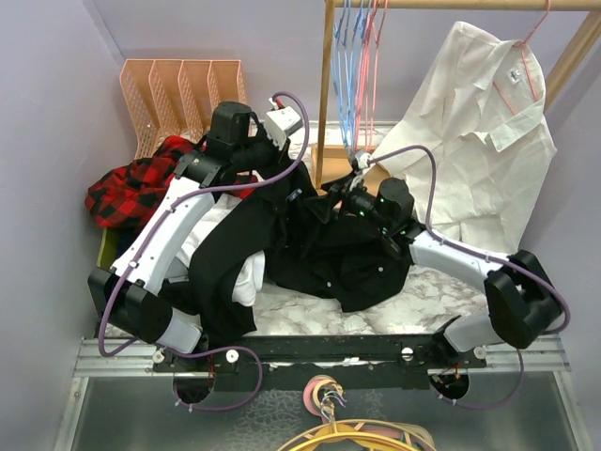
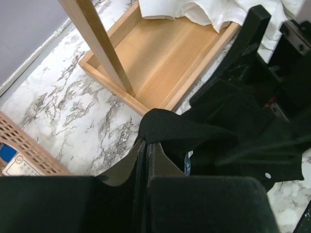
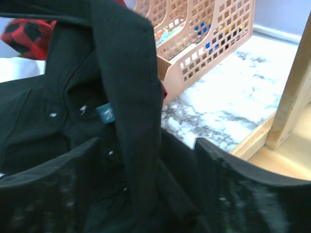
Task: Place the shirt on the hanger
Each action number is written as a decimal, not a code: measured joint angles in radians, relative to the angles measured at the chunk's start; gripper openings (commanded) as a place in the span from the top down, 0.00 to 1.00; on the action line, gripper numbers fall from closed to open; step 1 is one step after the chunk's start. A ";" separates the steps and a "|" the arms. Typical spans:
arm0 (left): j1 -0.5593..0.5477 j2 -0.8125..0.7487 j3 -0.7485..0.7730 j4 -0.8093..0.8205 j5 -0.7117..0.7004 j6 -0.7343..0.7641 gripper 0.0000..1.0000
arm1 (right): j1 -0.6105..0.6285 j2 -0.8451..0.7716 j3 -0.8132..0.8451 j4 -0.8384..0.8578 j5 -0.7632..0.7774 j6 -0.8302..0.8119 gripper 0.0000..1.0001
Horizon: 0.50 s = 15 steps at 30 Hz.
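The black shirt (image 1: 319, 249) lies bunched on the marble table between my two arms, one part trailing toward the front left. My left gripper (image 1: 274, 171) is shut on a fold of the shirt (image 2: 194, 133) near the collar; in the left wrist view its fingertips (image 2: 146, 158) press together on the cloth. My right gripper (image 1: 353, 188) is open. In the right wrist view its gripper (image 3: 146, 184) stands wide, with the shirt's collar band (image 3: 131, 97) hanging down between the fingers. A pink-red hanger (image 1: 375, 66) hangs on the wooden rail beside blue ones.
A white shirt (image 1: 479, 122) hangs on another pink hanger at the back right. A red plaid garment (image 1: 131, 188) and a peach file rack (image 1: 183, 89) are at the back left. The rack's upright (image 2: 97, 43) and wooden base tray (image 2: 160, 53) stand close behind the grippers.
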 measured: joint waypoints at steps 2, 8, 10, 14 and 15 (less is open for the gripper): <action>0.000 -0.004 -0.010 0.000 0.025 0.005 0.99 | 0.000 0.038 0.034 0.013 -0.010 0.007 0.61; 0.000 -0.014 -0.039 -0.028 0.055 0.046 0.62 | 0.000 0.078 0.069 0.044 0.002 0.013 0.99; 0.000 -0.015 -0.040 -0.044 0.046 0.066 0.44 | 0.000 0.076 0.069 0.036 0.051 0.011 0.99; 0.000 -0.015 -0.028 -0.094 0.008 0.088 0.36 | 0.002 0.056 0.069 -0.010 0.169 0.005 0.99; 0.000 -0.013 -0.013 -0.122 0.002 0.093 0.36 | 0.002 0.050 0.068 -0.018 0.191 0.002 0.99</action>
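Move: My left hand still pinches the black shirt. The stretch of collar my half-open right fingers are closing on lies about 2 cm ahead and 1 cm left of that hand; from my left hand it is some 4 cm back, 4 cm right and 7 cm lower. The wooden tray sits about 7 cm ahead and 11 cm right of my right hand, some 20 cm below; the blue and pink hangers hang roughly 12 cm ahead, 5 cm right and 10 cm higher. I slip my right hand a little forward and left onto the collar, shut its fingers to pinch the cloth, then carry on forward and slightly right, about 4 cm forward in all, turning some 10 degrees clockwise. Meanwhile my left hand sinks and draws back about 2 cm each way, opening its fingers to release its pinch as the right one takes hold. ##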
